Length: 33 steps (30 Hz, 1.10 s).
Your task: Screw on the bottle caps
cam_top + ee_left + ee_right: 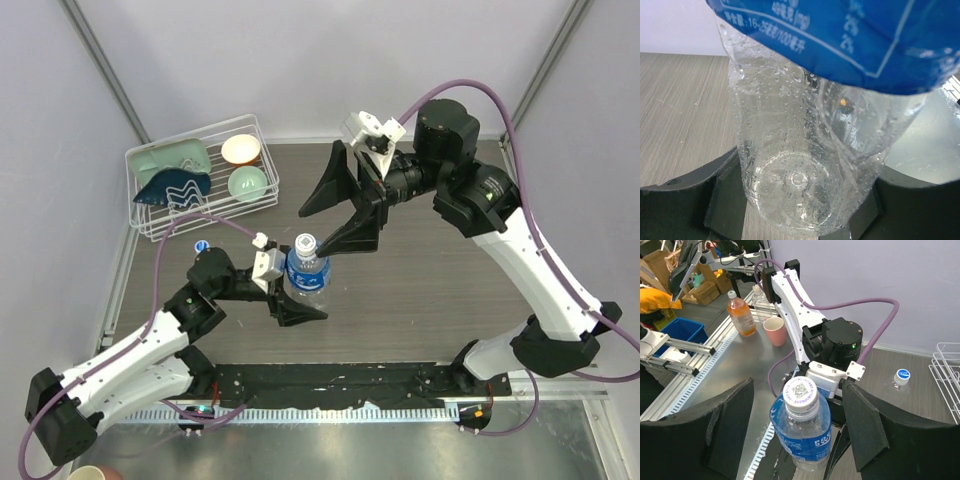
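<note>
The blue-labelled bottle (308, 278) is held up just left of the table's middle, with my left gripper (298, 288) shut on its clear lower body (800, 165). Dark fingers (685, 205) press it from both sides. A white cap (800, 394) printed with a code sits on its neck. My right gripper (800, 432) hangs open around the bottle's top, with both black fingers (867, 425) well apart from the cap. A second clear bottle (202, 246) stands by the rack with a white and blue cap (901, 375) on it.
A white wire rack (160, 215) at the back left holds a cream bowl (243, 148), a green bowl (247, 183) and green and blue dishes. Off the table, the right wrist view shows an orange bottle (740, 315) and a pink cup (775, 330).
</note>
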### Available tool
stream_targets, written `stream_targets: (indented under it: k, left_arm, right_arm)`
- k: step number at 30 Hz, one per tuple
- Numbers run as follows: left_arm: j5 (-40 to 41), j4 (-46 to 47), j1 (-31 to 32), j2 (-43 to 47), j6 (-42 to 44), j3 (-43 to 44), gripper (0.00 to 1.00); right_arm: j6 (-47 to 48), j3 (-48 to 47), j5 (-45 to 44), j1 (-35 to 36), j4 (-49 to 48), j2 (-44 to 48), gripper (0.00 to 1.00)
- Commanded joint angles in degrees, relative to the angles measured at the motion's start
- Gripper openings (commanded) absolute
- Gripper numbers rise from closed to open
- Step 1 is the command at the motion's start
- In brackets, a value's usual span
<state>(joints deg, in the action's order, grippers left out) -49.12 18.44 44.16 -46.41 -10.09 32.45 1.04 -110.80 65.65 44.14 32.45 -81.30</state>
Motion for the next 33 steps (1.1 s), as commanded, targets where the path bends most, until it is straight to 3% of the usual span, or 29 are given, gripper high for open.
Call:
stream_targets:
  k: [1,19,27,33]
  left_arm:
    - [-0.80,1.34,0.31,-0.17,-0.37,1.74,0.00]
    - [0.43,1.51,0.31,-0.96,-0.64,2.88,0.00]
    - [1.49,1.51,0.22,-0.87,-0.81,3.06,0.00]
    - [2.19,1.69,0.22,-0.61,-1.25,2.71,0.00]
  right_arm:
    - [-3.14,0.67,2.38,-0.11,-6.69,0.00,0.75]
    - [-8.33,8.49,4.67,-0.11,-15.13,1.84,0.62]
    - [-12.90,12.27,5.54,-0.11,-21.81,3.16,0.45]
    - [-13.87,13.51,5.46,-0.11,-23.04,3.25,0.39]
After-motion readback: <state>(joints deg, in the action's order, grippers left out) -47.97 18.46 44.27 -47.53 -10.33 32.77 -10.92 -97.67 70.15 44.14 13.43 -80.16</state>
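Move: From the right gripper's open fingers, the white cap on the held bottle lies about 2 cm to the left, level fore and aft, and 3 cm lower; that bottle's body hangs under it, its middle roughly 13 cm below the hand. The blue-capped bottle stands some 28 cm left, 12 cm farther out and 33 cm lower. From the left gripper, the white cap is about 15 cm straight above. Lower the right gripper about 2.5 cm over the white cap while easing it a good centimetre left, its fingers pointing left the whole way. Close the fingers as it sinks, from wide open to roughly half that gap, until the pads flank the cap and just meet its sides. Hold the bottle upright and nearly still in the left gripper, keeping its grip. ##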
